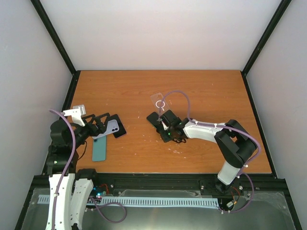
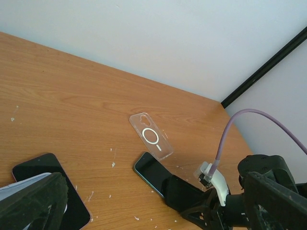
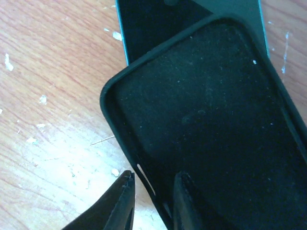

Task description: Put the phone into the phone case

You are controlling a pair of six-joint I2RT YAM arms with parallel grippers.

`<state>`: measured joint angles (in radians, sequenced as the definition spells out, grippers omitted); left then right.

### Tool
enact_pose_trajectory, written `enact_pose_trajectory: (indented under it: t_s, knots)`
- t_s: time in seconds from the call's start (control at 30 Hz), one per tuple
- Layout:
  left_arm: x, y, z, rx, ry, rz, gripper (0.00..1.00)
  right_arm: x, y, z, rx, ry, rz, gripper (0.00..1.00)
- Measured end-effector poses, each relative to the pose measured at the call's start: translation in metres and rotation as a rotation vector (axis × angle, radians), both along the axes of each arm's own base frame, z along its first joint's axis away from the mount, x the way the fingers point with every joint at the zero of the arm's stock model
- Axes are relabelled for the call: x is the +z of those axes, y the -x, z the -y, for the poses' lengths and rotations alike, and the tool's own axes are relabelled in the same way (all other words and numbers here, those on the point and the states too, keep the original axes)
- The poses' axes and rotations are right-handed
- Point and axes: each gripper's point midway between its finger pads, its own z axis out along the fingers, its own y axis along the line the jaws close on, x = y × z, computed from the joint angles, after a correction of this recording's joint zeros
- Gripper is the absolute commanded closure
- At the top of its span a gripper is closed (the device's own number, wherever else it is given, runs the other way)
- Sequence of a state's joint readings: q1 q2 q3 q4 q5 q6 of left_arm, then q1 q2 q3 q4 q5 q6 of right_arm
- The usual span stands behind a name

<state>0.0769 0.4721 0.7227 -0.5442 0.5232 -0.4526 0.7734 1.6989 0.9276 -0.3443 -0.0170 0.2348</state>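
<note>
A dark-screened phone with a teal edge lies flat near the table's middle. A black phone case rests hollow side up, overlapping the phone's near end. My right gripper is closing on the case's side wall, with one finger outside and the other inside. My left gripper stands open at the left, over a lavender phone; both of its fingers show in the left wrist view.
A clear case with a white ring lies just beyond the teal-edged phone. A black-screened phone and a teal slab lie by the left gripper. White crumbs dot the wood.
</note>
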Motion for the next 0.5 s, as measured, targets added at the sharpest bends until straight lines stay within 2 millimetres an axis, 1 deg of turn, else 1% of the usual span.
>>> enact_pose_trajectory:
  t_s: [0.17, 0.23, 0.3, 0.4, 0.5]
  knots:
    - [0.000, -0.001, -0.001, 0.007, -0.002, -0.001, 0.00, -0.002, 0.002, -0.001, 0.002, -0.005, -0.015, 0.96]
    - [-0.001, -0.001, -0.002, 0.010, -0.003, -0.001, 0.01, -0.002, 0.007, -0.002, 0.000, -0.019, -0.030, 0.97]
    - [-0.001, -0.001, -0.002, 0.014, -0.004, -0.001, 0.00, -0.003, 0.016, -0.001, 0.002, -0.038, -0.049, 0.97]
    - [-0.001, -0.002, -0.003, 0.018, -0.005, -0.002, 0.00, -0.003, 0.035, -0.003, 0.013, -0.071, -0.086, 0.97]
    - [-0.001, -0.002, -0.004, 0.022, -0.006, -0.004, 0.01, -0.001, 0.052, -0.011, 0.055, -0.103, -0.103, 0.97]
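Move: The black phone case lies under the right fingers, which straddle its near-left long edge; its middle is about 2 cm ahead, 3 cm right and 1 cm below. The black phone, partly covered by the case, has its middle some 8 cm ahead and 4 cm left, and the clear case about 18 cm ahead and 2 cm left. From the left hand the black case is roughly 6 cm ahead, 33 cm right and 27 cm below. The right fingers close, pinching the black case's near-left lip, then drag it back about 5 cm, slightly left. ##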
